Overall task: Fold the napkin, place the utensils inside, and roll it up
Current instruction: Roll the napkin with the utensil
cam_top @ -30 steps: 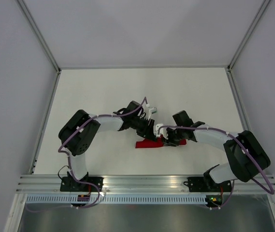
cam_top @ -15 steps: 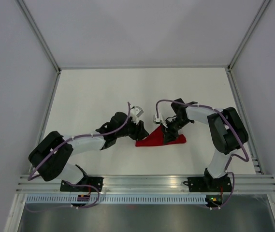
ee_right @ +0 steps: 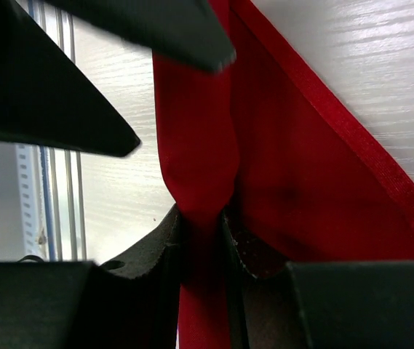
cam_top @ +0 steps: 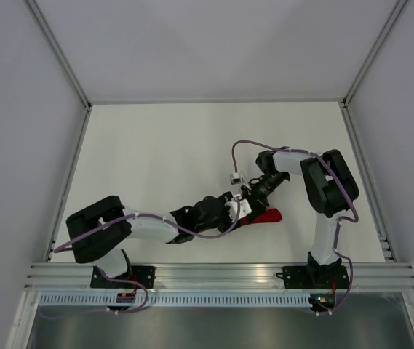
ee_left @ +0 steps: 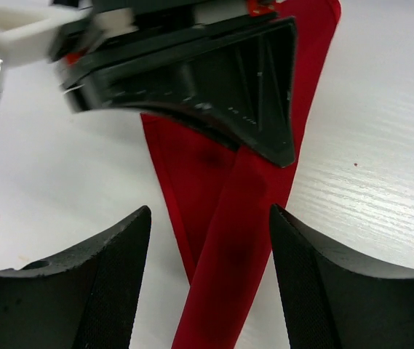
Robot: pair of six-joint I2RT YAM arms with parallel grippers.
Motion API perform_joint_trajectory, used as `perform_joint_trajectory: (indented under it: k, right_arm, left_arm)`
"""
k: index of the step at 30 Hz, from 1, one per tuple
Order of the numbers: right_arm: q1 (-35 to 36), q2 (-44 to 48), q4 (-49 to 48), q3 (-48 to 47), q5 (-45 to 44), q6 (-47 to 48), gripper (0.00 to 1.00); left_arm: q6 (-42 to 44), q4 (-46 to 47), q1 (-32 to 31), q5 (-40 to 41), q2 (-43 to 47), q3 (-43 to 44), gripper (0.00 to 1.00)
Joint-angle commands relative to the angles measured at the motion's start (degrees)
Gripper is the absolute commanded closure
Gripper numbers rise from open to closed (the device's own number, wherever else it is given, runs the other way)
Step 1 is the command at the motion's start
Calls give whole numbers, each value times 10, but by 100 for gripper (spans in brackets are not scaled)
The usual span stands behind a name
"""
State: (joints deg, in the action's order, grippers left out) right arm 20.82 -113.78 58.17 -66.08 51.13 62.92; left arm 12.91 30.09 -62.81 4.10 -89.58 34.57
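The red napkin [cam_top: 266, 216] lies as a narrow folded bundle near the table's front middle, between both grippers. In the left wrist view a rolled red strip of the napkin [ee_left: 225, 262] runs between the fingers of my left gripper [ee_left: 209, 214], which stands open and does not touch it. My right gripper [ee_right: 203, 218] is shut on the rolled part of the napkin [ee_right: 192, 145], with a flat triangular flap spreading to its right. From above, the left gripper [cam_top: 233, 211] and right gripper [cam_top: 247, 202] nearly meet over the napkin's left end. No utensils are seen.
The white table [cam_top: 156, 145] is walled on three sides by grey panels with metal posts. An aluminium rail [cam_top: 221, 273] runs along the near edge, carrying both arm bases. The right gripper's black body [ee_left: 214, 87] hangs close above the left gripper's fingers.
The left arm has swung low and rightward, bringing its gripper over the napkin's left end with the jaws wider. The right gripper has stayed shut on the napkin, which looks narrower.
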Motion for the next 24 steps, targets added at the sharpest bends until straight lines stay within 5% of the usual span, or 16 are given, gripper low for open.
perform_joint_trajectory:
  k: [1, 12, 20, 24]
  right_arm:
    - [-1, -36, -11, 2, -66, 39, 82]
    - [-7, -53, 0, -12, -67, 40, 82]
    - [-11, -60, 10, -19, -65, 46, 82]
    - [-11, -53, 3, -16, -66, 38, 80]
  left_arm:
    - [110, 20, -25, 17, -43, 36, 29]
    - [157, 2, -40, -15, -125, 71, 33]
    - [108, 5, -40, -28, -160, 56, 65]
    - [78, -12, -40, -38, -169, 59, 92]
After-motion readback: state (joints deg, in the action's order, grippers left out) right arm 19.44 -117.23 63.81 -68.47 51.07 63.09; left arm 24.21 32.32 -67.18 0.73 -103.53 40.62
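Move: The napkin roll's middle lies some 4 cm to the left gripper's right, 2 cm back and about 6 cm below it. The right gripper's fingers, already pinching the roll, are roughly 6 cm to the left gripper's right, 1 cm back and 5 cm below. The unrolled flap spreads about 3 cm ahead of the roll's middle. From the right gripper, the roll's middle is some 2 cm left and 1 cm back, level with it. Bring the open left gripper down about 5 cm and some 4 cm to the right, easing slightly back, so that its fingers straddle the roll just left of the right gripper's hold. Turn the wrist clockwise a little over 10 degrees on the way, and near the bottom close the fingers to pinch the roll. Keep the right gripper's pinch nearly still throughout. ##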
